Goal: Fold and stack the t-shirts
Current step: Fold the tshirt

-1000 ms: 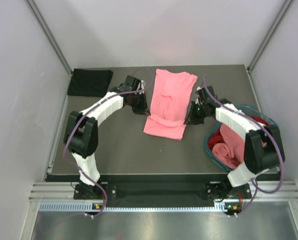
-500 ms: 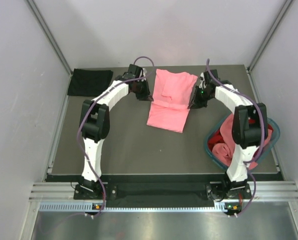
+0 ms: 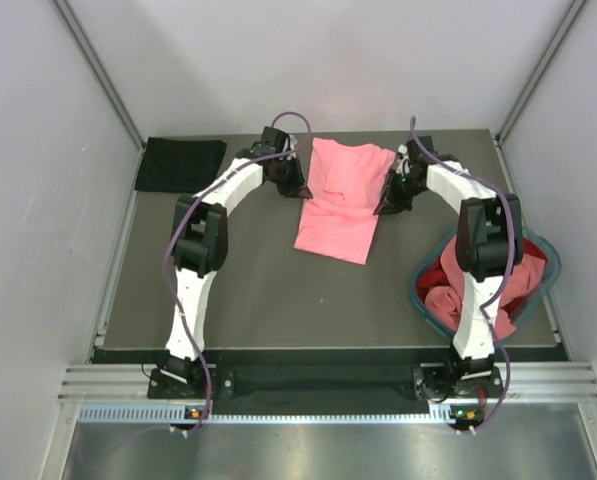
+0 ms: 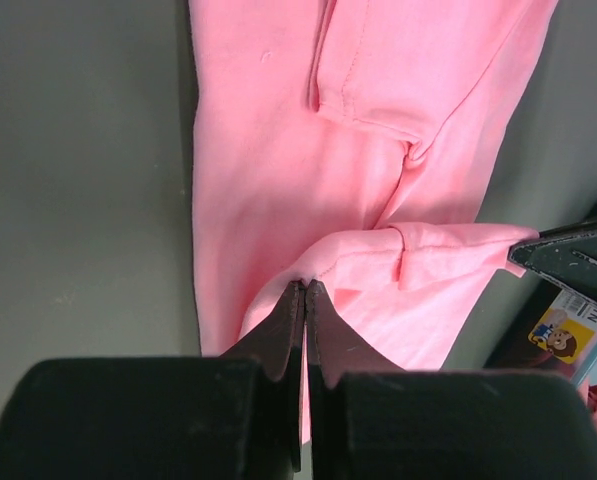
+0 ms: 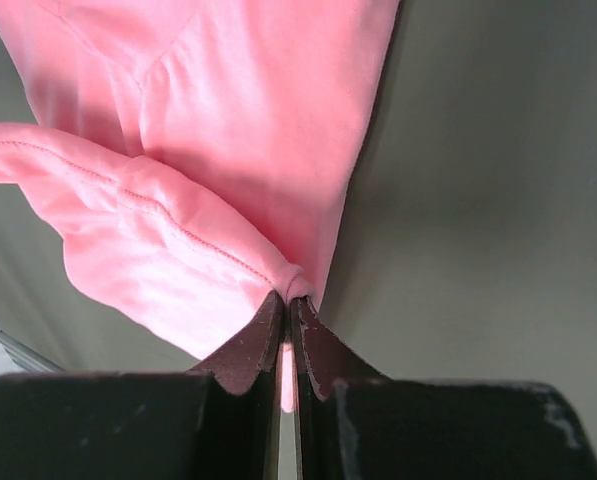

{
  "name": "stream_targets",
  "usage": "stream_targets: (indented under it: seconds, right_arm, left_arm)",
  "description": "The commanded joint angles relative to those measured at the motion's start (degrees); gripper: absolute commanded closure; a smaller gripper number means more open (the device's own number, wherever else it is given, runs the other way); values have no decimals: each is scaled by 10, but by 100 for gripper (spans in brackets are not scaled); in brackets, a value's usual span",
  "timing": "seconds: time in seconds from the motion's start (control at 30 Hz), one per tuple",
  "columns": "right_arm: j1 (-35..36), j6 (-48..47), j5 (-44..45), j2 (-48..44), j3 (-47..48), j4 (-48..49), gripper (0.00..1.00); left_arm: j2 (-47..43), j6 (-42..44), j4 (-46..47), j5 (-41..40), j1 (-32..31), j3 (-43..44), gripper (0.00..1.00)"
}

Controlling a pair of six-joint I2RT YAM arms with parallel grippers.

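A salmon pink t-shirt (image 3: 340,200) lies lengthwise in the middle of the table, its near hem folded up over its middle. My left gripper (image 3: 303,192) is shut on the folded hem's left corner (image 4: 308,282). My right gripper (image 3: 380,207) is shut on the right corner (image 5: 290,285). Both corners hang just above the shirt's lower layer (image 4: 268,150) (image 5: 278,90). A folded black t-shirt (image 3: 180,164) rests at the far left corner. More pink and red t-shirts (image 3: 478,285) are heaped in the basket.
The round teal basket (image 3: 418,290) stands at the right edge, close to my right arm's base. Grey walls close in the table on three sides. Bare dark table (image 3: 278,300) lies in front of the pink shirt.
Both grippers have carried the near hem away from me, over the shirt, towards its collar end. The shirt now looks shorter, and both arms reach further out.
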Motion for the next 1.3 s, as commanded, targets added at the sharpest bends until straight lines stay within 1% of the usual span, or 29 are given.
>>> stream_targets:
  seconds: [0.0, 0.33, 0.43, 0.73, 0.77, 0.83, 0.87, 0.9, 0.93, 1.0, 1.03, 1.07, 1.1, 1.13, 1.17, 1.2, 1.23, 1.27]
  right_arm:
    - [-13, -10, -13, 9, 33, 1, 96]
    - [-23, -14, -24, 36, 69, -10, 95]
    - [-25, -13, -27, 39, 74, -11, 94]
    - [-26, -5, -40, 63, 95, -11, 89]
    - [-26, -5, -39, 67, 99, -11, 89]
    - [-25, 0, -39, 71, 101, -11, 87]
    - [-26, 1, -36, 74, 104, -11, 85]
    - [-27, 3, -33, 75, 106, -13, 82]
    - [-27, 6, -29, 76, 109, -14, 77]
    - [-29, 6, -23, 81, 122, -22, 72]
    - [-31, 0, -13, 81, 129, -26, 66]
    - [-31, -7, -5, 83, 151, -35, 64]
    - [-32, -33, 9, 85, 168, -66, 61]
    - [-30, -45, 51, 86, 187, -89, 56]
    - [-24, -58, 75, 82, 220, -105, 53]
    - [-21, -81, 98, 76, 233, -136, 51]
    - [-15, -89, 144, 71, 244, -148, 46]
    - [-4, -94, 157, 54, 242, -154, 45]
  left_arm:
    - [6, -11, 14, 13, 4, 26, 100]
    - [4, -21, 13, -22, 8, 24, 100]
    - [-8, -23, 24, -42, 8, 9, 100]
    - [12, -34, 27, -28, 16, 17, 100]
    - [15, -34, 26, -23, 16, 22, 99]
    - [31, -30, 20, -13, 16, 42, 91]
    - [35, -28, 15, -5, 16, 52, 81]
    - [43, -21, 11, -3, 16, 70, 76]
    - [45, -13, -10, -5, 16, 81, 71]
    - [43, 14, -39, -36, 16, 109, 59]
    - [38, 24, -52, -52, 16, 112, 55]
    - [31, 32, -71, -78, 17, 111, 53]
    - [11, 48, -77, -92, 17, 101, 53]
    - [-2, 55, -84, -104, 17, 90, 53]
    - [-16, 59, -86, -115, 17, 76, 53]
    - [-51, 66, -84, -135, 17, 34, 53]
    - [-69, 67, -78, -140, 17, 10, 53]
    - [-89, 67, -71, -142, 17, -18, 53]
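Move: Each hand still holds a hem corner of the doubled-over t-shirt just above its matching side edge. From the left hand, the left edge lies about 1 cm ahead, 1 cm left and some 3 cm below; the neck end is roughly 12 cm ahead and 11 cm right, the new fold 16 cm back and 6 cm right. From the right hand, the right edge is about 2 cm ahead, directly below by 2 cm; the neck end is 16 cm ahead and 6 cm left. Easing forward and slightly down, both hands lay the hem across the shirt, the left going only a centimetre or so with a slight leftward drift, the right about 2.5 cm. Both grippers then open to about half and let go of the corners; the left swings some 3 cm left, clear of the cloth, while the right pulls away forward, up and to the right, rising about 3.5 cm. ##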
